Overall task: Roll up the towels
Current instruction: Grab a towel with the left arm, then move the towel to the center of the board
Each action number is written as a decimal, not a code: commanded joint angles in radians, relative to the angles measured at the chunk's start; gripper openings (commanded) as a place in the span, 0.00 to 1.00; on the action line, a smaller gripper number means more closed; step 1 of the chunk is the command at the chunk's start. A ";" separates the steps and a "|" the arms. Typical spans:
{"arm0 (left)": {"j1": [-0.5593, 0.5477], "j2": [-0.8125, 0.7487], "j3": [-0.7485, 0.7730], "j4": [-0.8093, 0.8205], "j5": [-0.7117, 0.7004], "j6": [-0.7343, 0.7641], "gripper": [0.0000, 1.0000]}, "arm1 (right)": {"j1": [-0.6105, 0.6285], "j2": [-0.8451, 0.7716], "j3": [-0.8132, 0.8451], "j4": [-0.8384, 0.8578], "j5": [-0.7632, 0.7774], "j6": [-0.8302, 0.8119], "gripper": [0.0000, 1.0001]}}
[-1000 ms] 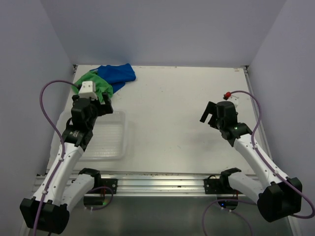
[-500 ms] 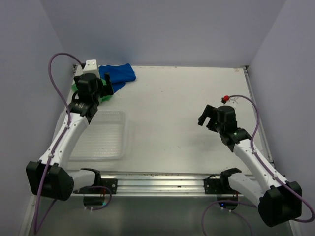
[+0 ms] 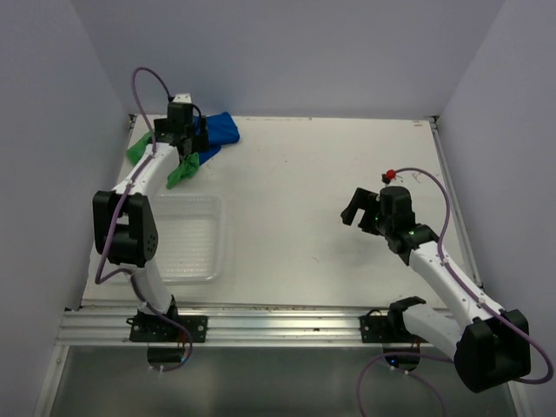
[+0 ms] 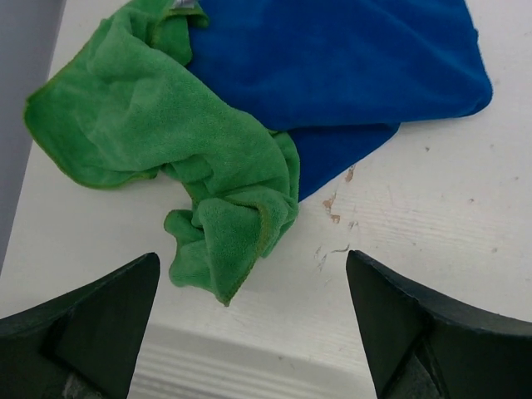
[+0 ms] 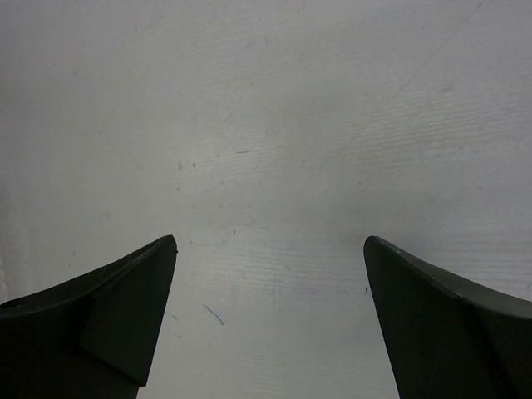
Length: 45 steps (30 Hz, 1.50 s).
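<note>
Two towels lie crumpled together in the table's back left corner. The green towel (image 3: 182, 172) (image 4: 166, 125) is bunched up, and part of it overlaps the blue towel (image 3: 223, 129) (image 4: 349, 66), which lies flatter to its right. My left gripper (image 3: 192, 144) (image 4: 251, 258) hangs open just above them, with nothing between its fingers; the green towel's loose tip lies between the jaws on the table. My right gripper (image 3: 354, 208) (image 5: 270, 239) is open over bare table at the right, far from both towels.
A white plastic basket (image 3: 211, 252) sits at the left, just in front of the towels. The side wall and back wall stand close to the towel corner. A small red part (image 3: 392, 174) is fixed to the right gripper's cable.
The left arm has swung from above the basket out to the back left corner, over the towels. The right gripper has drifted slightly left. Both grippers stay open.
</note>
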<state>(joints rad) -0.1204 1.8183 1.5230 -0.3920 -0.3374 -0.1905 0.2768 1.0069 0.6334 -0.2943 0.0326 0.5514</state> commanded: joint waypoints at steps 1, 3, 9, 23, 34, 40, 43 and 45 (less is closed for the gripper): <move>0.040 0.041 0.026 -0.021 0.035 -0.016 0.97 | 0.004 -0.001 0.009 0.041 -0.025 0.005 0.99; 0.053 0.076 0.020 -0.025 0.049 -0.021 0.89 | 0.004 0.005 0.011 0.041 -0.022 0.007 0.99; 0.057 0.105 -0.018 0.022 0.061 -0.012 0.44 | 0.002 0.021 0.014 0.032 -0.008 0.010 0.99; 0.061 -0.016 0.041 0.013 0.049 -0.021 0.00 | 0.004 0.041 0.035 0.000 0.001 -0.013 0.99; -0.051 -0.191 0.428 -0.060 0.234 -0.061 0.00 | 0.002 0.013 0.072 -0.062 0.010 -0.025 0.99; -0.249 -0.231 0.474 -0.042 0.385 -0.072 0.00 | 0.002 -0.079 0.089 -0.114 0.127 0.018 0.99; -0.375 -0.257 0.416 -0.002 0.414 -0.107 0.00 | 0.002 -0.109 0.123 -0.155 0.168 0.038 0.99; -0.444 -0.286 0.298 0.079 0.442 -0.159 0.00 | 0.002 -0.131 0.155 -0.203 0.197 0.057 0.99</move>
<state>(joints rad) -0.4866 1.5478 1.9274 -0.3759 0.0265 -0.2752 0.2768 0.9112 0.7116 -0.4335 0.1467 0.5690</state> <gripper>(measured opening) 0.016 0.989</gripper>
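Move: The green towel lies about 8 cm below the open left hand, level with it front to back and with its middle some 4 cm to the left; its bunched near end is close under the fingers. The blue towel is about 5 cm ahead and 6 cm to the hand's right, the clear tray's middle roughly 23 cm back and 3 cm left. From the right hand the green towel lies some 48 cm left and 20 cm ahead. Pinching a bunch of the green towel, the left hand sinks about 7 cm with a slight shift left and shuts its fingers on the cloth. It then keeps its grip while rising steeply by nearly 40 cm, sweeping right some 24 cm and back about 10, fingers tipping up and the wrist turning clockwise. Late on, the open right hand rises about 4 cm. ##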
